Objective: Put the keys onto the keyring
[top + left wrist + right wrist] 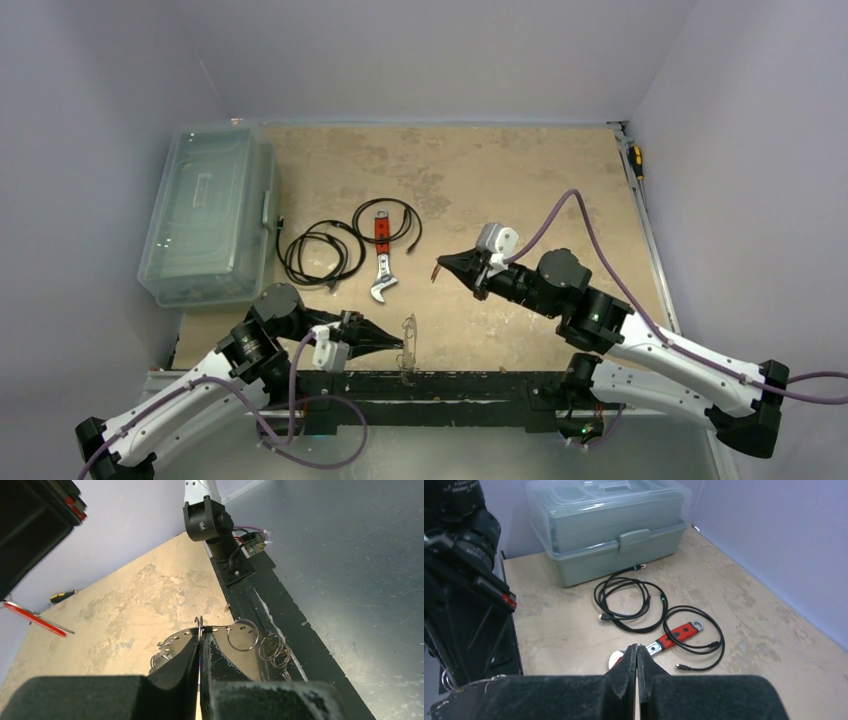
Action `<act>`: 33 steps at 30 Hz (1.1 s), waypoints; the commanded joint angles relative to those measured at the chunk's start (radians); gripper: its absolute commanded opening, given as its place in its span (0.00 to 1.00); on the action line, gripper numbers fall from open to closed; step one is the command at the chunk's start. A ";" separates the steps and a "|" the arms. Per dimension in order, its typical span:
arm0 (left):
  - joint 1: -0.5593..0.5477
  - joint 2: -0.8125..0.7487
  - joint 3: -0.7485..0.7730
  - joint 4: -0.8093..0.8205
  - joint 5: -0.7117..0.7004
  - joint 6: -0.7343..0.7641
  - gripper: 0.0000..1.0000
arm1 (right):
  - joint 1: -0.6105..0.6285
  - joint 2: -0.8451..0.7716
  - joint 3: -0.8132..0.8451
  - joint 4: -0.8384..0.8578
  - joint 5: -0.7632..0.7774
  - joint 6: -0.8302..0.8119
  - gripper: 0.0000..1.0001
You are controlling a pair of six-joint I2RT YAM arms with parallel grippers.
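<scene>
My left gripper (397, 345) is shut on the thin silvery keyring (408, 338) near the table's front edge. In the left wrist view the ring's wire (200, 623) sticks out past the closed gripper (200, 637). A flat silvery plate (176, 640) with holes and small split rings (243, 635) shows just beyond it. My right gripper (441, 268) is held above the middle of the table, shut on a thin sliver that looks like a key (436, 271) seen edge-on. In the right wrist view the gripper (636, 648) is closed tight and the key barely shows.
A red-handled wrench (381, 262) and black coiled cables (320, 255) lie mid-table, also in the right wrist view (674, 637). A clear toolbox (205, 215) stands at the left. A screwdriver (636, 160) lies by the right wall. A black rail (450, 383) runs along the front edge.
</scene>
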 commanded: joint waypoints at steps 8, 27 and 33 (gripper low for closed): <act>0.005 0.005 0.041 0.088 0.028 -0.077 0.00 | 0.036 -0.012 -0.057 0.108 -0.234 -0.142 0.00; 0.004 0.018 0.048 0.076 0.060 -0.069 0.00 | 0.213 0.060 0.020 0.057 -0.297 -0.189 0.00; 0.004 0.016 0.048 0.076 0.063 -0.069 0.00 | 0.253 0.083 0.030 0.058 -0.294 -0.196 0.00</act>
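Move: The keyring plate pinched in my left fingers is what I bring the red-tagged keys to: its gripped rim lies about 14 cm back from my right hand, 7 cm to its left and some 6 cm lower. Down on the table, about 28 cm below my right hand, the wrench lies roughly 10 cm ahead and 13 cm left, with the looped cable some 17 cm ahead and 12 cm left. From my left hand, the keys hang about 14 cm forward, 7 cm right and 4 cm higher. With the keys still pinched by their small ring, I draw my right hand back about 10 cm and 5 or 6 cm left towards the keyring plate, sinking a little early on. Meanwhile I swing its wrist some 30 degrees counter-clockwise, until the fingers point straight left at my left hand, which holds the plate nearly still. ##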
